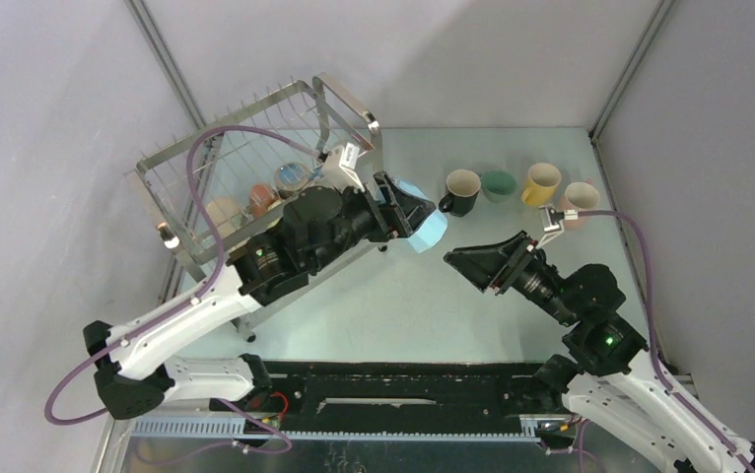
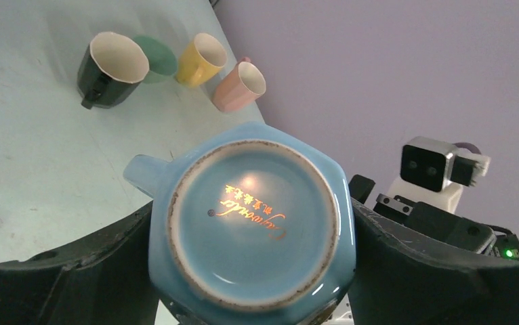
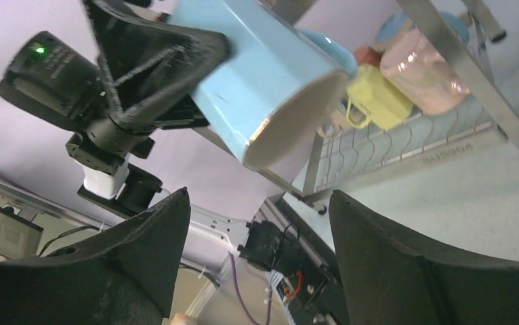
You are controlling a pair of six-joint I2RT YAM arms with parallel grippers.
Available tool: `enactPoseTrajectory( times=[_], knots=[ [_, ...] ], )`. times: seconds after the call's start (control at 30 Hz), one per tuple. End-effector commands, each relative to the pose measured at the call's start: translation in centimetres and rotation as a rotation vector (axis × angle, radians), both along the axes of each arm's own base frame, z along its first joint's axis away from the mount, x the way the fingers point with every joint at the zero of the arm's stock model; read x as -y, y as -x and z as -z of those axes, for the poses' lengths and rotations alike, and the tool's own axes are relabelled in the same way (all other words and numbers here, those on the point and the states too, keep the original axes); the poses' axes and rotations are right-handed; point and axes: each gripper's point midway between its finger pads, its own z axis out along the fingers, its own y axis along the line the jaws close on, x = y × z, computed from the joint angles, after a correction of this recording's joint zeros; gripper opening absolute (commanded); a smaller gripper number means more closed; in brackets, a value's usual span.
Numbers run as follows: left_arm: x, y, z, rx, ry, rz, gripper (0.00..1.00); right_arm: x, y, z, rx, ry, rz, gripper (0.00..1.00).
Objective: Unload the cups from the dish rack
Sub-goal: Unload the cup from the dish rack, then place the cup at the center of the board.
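Note:
A light blue cup (image 1: 425, 227) hangs in the air just right of the dish rack (image 1: 352, 102), and my left gripper (image 1: 405, 212) is shut on it. In the left wrist view its base (image 2: 253, 217) fills the space between both fingers. My right gripper (image 1: 459, 257) is open and empty, a short gap from the cup's mouth (image 3: 297, 115). A black cup (image 1: 460, 191), a green cup (image 1: 498, 184), a yellow cup (image 1: 541, 183) and a pink cup (image 1: 581, 200) stand in a row on the table. Inside the rack (image 3: 446, 51) lie a yellow cup (image 3: 379, 98) and a pink cup (image 3: 423, 64).
More cups sit in the rack's lower tier, a beige one (image 1: 224, 212) and an orange-red one (image 1: 262, 197). The left arm stretches across the rack's front. Grey walls close in the table at the back and the right.

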Motion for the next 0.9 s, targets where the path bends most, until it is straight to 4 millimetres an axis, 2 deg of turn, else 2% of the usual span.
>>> enactPoseTrajectory(
  times=[0.0, 0.23, 0.47, 0.87],
  knots=[
    [0.3, 0.6, -7.3, 0.015, 0.231, 0.031, 0.20, 0.9, -0.9, -4.3, 0.167, -0.043, 0.098, 0.81],
    [1.8, 0.3, -8.1, -0.039, 0.313, 0.081, 0.20, -0.1, -2.3, -5.4, 0.211, -0.020, 0.121, 0.80],
    [2.5, -0.8, -8.2, -0.081, 0.375, 0.088, 0.20, -0.9, -2.6, -7.4, 0.270, -0.036, 0.099, 0.77],
    [4.0, -1.1, -8.2, -0.140, 0.490, 0.133, 0.18, -1.6, -3.2, -8.2, 0.258, -0.091, 0.082, 0.53]
  ],
)
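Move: Held in the left fingers, mouth towards the right hand, the light blue cup lies about 6 cm ahead of the right hand, 10 cm to its left and 5 cm above it. From the left hand, the waiting right gripper is about 6 cm back, 10 cm right and 5 cm lower. On the table some 30 cm below the left hand, the black cup stands roughly 20 cm ahead and 13 cm right; the green cup stands 22 cm ahead and 22 cm right. Bringing the cup across for the handover, the left hand keeps its grip and travels about 4 cm right and 2 cm forward, rolling and tipping down some 20 degrees. The right hand rises to meet the cup's mouth, going roughly 4 cm up, 4 cm forward and a little left, and in the later half partly closes its fingers astride the rim; contact can't be made out. ##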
